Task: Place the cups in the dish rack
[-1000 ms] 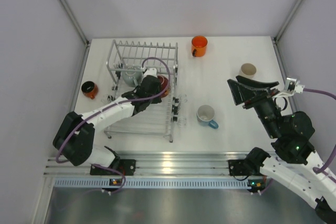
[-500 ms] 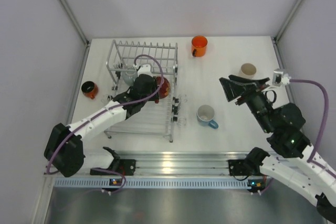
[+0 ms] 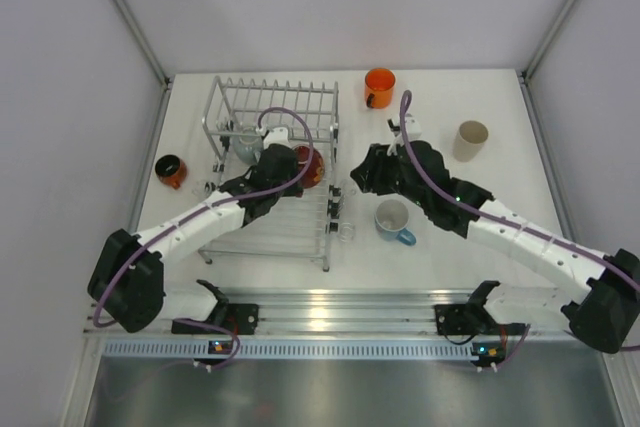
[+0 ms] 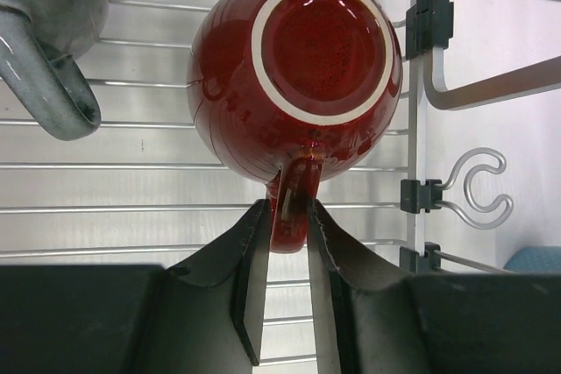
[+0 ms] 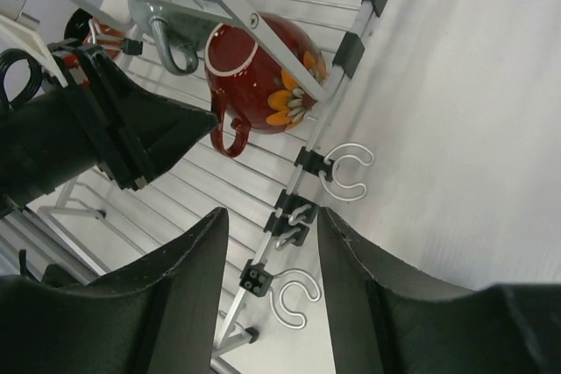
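The dish rack (image 3: 255, 237) stands at the left. The red mug (image 4: 298, 67) lies in it, base toward the left wrist camera; it also shows in the right wrist view (image 5: 263, 67). My left gripper (image 4: 287, 216) is shut on its handle, over the rack (image 3: 298, 167). A grey mug (image 3: 245, 143) lies in the rack beside it. My right gripper (image 5: 272, 216) is open and empty, over the rack's right edge (image 3: 360, 175). On the table are the light blue mug (image 3: 393, 219), the bright orange mug (image 3: 379, 85), the grey-beige mug (image 3: 471, 136) and the dark red-orange mug (image 3: 170, 169).
Wire hooks (image 5: 346, 172) stick out from the rack's right rail, right under my right gripper. The dark red-orange mug sits left of the rack near the left wall. The blue mug is just below and right of my right gripper.
My right arm has swung from the far right side across to the rack's right edge. My left gripper has stayed at the red mug in the rack, shifting only slightly.
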Motion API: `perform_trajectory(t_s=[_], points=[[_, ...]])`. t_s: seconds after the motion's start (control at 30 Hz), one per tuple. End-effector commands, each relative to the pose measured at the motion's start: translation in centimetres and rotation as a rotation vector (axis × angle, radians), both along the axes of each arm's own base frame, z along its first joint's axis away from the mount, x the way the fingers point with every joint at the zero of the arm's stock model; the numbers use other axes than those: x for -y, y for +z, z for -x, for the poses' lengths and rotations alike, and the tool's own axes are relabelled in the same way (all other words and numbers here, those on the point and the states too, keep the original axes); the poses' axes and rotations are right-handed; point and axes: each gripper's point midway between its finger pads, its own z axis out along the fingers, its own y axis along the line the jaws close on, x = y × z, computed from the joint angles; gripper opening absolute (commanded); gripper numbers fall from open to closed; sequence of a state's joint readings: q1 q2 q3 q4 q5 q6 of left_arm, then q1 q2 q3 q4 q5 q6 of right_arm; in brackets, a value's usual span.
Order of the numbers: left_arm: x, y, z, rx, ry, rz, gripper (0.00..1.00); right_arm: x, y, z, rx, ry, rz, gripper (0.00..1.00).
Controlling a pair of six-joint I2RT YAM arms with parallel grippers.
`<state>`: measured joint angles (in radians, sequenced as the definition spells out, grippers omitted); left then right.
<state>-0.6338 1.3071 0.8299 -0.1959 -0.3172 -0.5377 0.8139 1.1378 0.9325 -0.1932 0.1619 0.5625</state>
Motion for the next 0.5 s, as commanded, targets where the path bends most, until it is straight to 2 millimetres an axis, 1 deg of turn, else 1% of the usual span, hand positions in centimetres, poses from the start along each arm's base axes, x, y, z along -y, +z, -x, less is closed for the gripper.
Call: perform_trajectory(t_s=[0.0, 0.03, 0.1, 0.13, 0.17, 0.23, 0.33, 0.37, 0.43, 0.47], points=[[-0.1, 0.0, -0.4, 0.004, 0.026, 0.007, 0.29, -1.7, 1.9, -0.2, 0.051, 0.021, -0.084, 0.46], [0.0, 0.0, -0.3, -0.002, 0.024, 0.018, 0.29, -2.0, 1.1, -0.3, 0.037, 0.022, -0.070, 0.46], [0.3, 0.2, -0.2, 0.002, 0.014, 0.036, 0.29, -2.3, 0.1, -0.3, 0.021, 0.025, -0.058, 0.48], [0.3, 0.1, -0.1, 0.000, 0.016, 0.037, 0.30, -2.6, -0.9, -0.4, 0.003, 0.029, -0.040, 0.48], [0.3, 0.1, -0.1, -0.001, 0.016, 0.036, 0.32, -2.9, -1.6, -0.4, -0.007, 0.034, -0.033, 0.48], [0.2, -0.2, -0.1, -0.005, 0.022, 0.030, 0.34, -3.5, -2.6, -0.3, -0.029, 0.043, -0.025, 0.49], [0.1, -0.9, -0.1, -0.022, 0.024, 0.021, 0.34, -4.2, -3.6, -0.3, -0.047, 0.051, -0.020, 0.48], [0.2, -0.9, -0.2, -0.022, 0.026, 0.023, 0.34, -4.4, -3.6, -0.3, -0.051, 0.053, -0.021, 0.47], [0.4, -1.1, -0.3, -0.024, 0.025, 0.027, 0.34, -4.9, -4.3, -0.3, -0.074, 0.057, -0.009, 0.47], [0.5, -1.1, -0.4, -0.024, 0.024, 0.030, 0.34, -5.1, -4.3, -0.3, -0.078, 0.058, -0.012, 0.46]])
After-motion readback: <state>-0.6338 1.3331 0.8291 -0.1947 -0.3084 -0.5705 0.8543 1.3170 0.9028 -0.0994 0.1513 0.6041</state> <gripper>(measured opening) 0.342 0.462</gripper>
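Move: The red mug sits tipped in the rack with its handle at the left hand's fingertips; its middle is about 6 cm ahead, 3 cm right and about 1 cm below. The grey mug lies some 9 cm ahead and 10 cm left of that hand. From the right hand the red mug is about 10 cm ahead, 9 cm left and 10 cm below; the rack's side clips are 2 cm ahead, 4 cm left and 13 cm down, and the blue mug 2 cm ahead, 9 cm right and 15 cm down. Down and to the left, the right hand sinks some 6 cm while drifting about 3 cm towards the rack's right side and the red mug, tipping its fingers slightly downwards, half open and touching nothing. The left hand stays at the red mug's handle, settling only about 1 cm, its fingertips still parted on either side of the handle. ##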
